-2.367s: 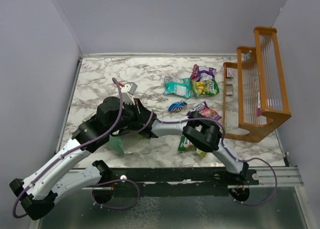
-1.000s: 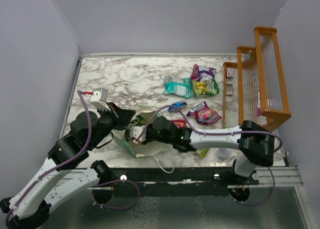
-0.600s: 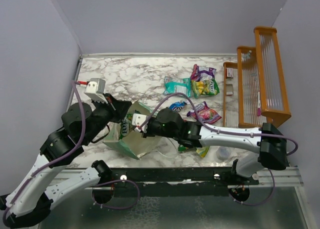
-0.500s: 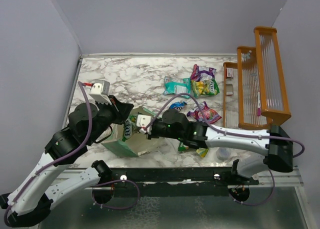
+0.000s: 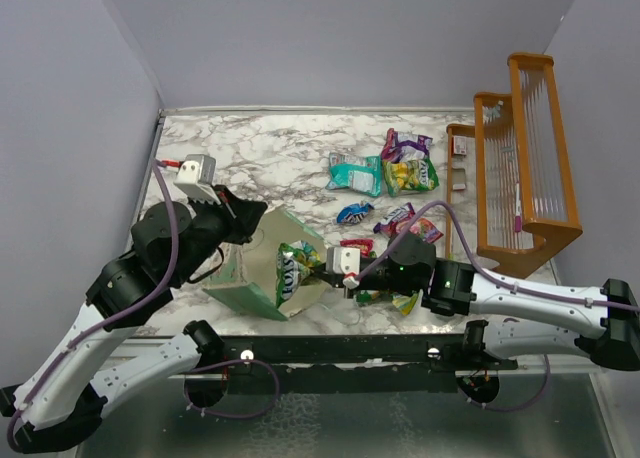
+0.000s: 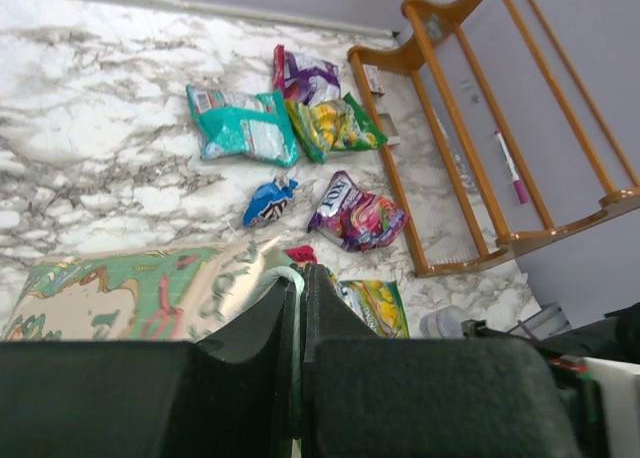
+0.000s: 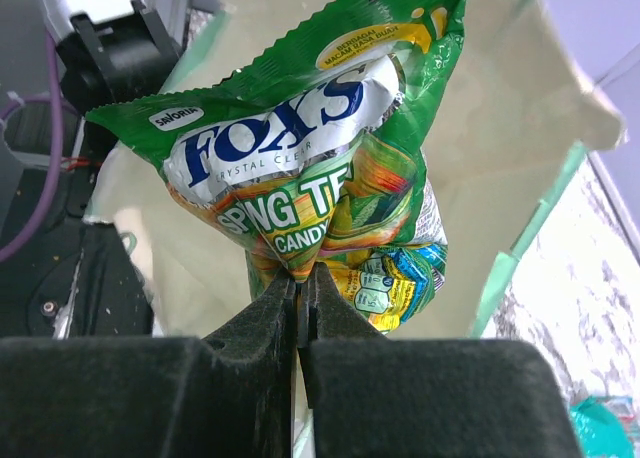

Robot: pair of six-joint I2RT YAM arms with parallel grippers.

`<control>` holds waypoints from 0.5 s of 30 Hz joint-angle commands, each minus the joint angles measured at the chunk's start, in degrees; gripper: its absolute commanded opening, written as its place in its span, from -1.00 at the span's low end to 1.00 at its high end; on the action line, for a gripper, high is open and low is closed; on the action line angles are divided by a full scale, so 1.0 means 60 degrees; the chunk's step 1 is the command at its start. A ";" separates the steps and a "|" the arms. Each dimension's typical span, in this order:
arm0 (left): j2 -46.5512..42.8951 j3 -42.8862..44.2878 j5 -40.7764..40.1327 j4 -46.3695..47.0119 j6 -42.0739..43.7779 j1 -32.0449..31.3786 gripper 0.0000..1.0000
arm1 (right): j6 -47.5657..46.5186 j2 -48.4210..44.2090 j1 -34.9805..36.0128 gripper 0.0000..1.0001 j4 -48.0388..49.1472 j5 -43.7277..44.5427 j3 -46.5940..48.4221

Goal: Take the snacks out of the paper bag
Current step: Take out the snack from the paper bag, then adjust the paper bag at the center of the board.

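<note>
The mint-green paper bag (image 5: 238,296) lies tilted with its mouth toward the right. My left gripper (image 5: 248,221) is shut on its white cord handle; in the left wrist view the white cord sits pinched between the jaws of that gripper (image 6: 298,274). My right gripper (image 5: 323,270) is shut on the lower edge of a green Fox's candy packet (image 7: 300,148), which hangs just outside the bag mouth (image 5: 296,272). The bag's white inside (image 7: 490,128) shows behind it. Other snacks lie on the marble: teal (image 5: 355,173), purple (image 5: 403,143), yellow-green (image 5: 411,176), pink (image 5: 408,222).
A small blue packet (image 5: 353,214), a red one (image 5: 357,246) and a green-yellow one (image 5: 392,300) lie near my right arm. A wooden rack (image 5: 515,168) stands at the right edge. A grey cap (image 6: 443,323) sits near the front edge.
My right gripper has drawn back to the right, out of the bag, with the green packet in it. My left gripper keeps hold of the bag's cord handle.
</note>
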 commanded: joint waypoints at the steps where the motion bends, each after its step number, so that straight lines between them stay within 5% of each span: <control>1: 0.0104 0.0691 0.0197 0.0022 0.0645 -0.0061 -1.00 | 0.0466 -0.0170 0.0044 -0.98 0.0584 0.1106 -0.0217; 6: -0.0183 0.0124 -0.0667 0.0262 0.0388 -0.0057 -1.00 | 0.1141 -0.0604 0.0035 -0.98 0.0626 0.1974 0.0332; 15: 0.1610 0.1238 -0.1709 0.0412 0.1442 -0.0058 -1.00 | 0.2987 -0.0805 0.0035 -0.98 -0.1932 0.4592 0.4233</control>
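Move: Held in the right fingers at the paper bag's mouth is the green Fox's snack. The blue snack, nearest of those laid out, lies some 23 cm ahead of this hand, 8 right and 24 below. The teal snack is 10 cm beyond the blue one; the purple snack stands about 19 ahead and 21 right of the hand, the paper bag's middle 6 ahead, 10 left. From the left hand the blue snack is roughly 15 ahead, 18 right. Up above all, and chiefly at the end after a slight dip, the right hand carries the green snack some 10 cm higher, easing 4 cm forward and a little right, away from the paper bag, with the wrist swinging about 20 degrees clockwise; the grip stays shut. The left hand keeps hold of the bag's cord, drifting about 2 cm forward. ##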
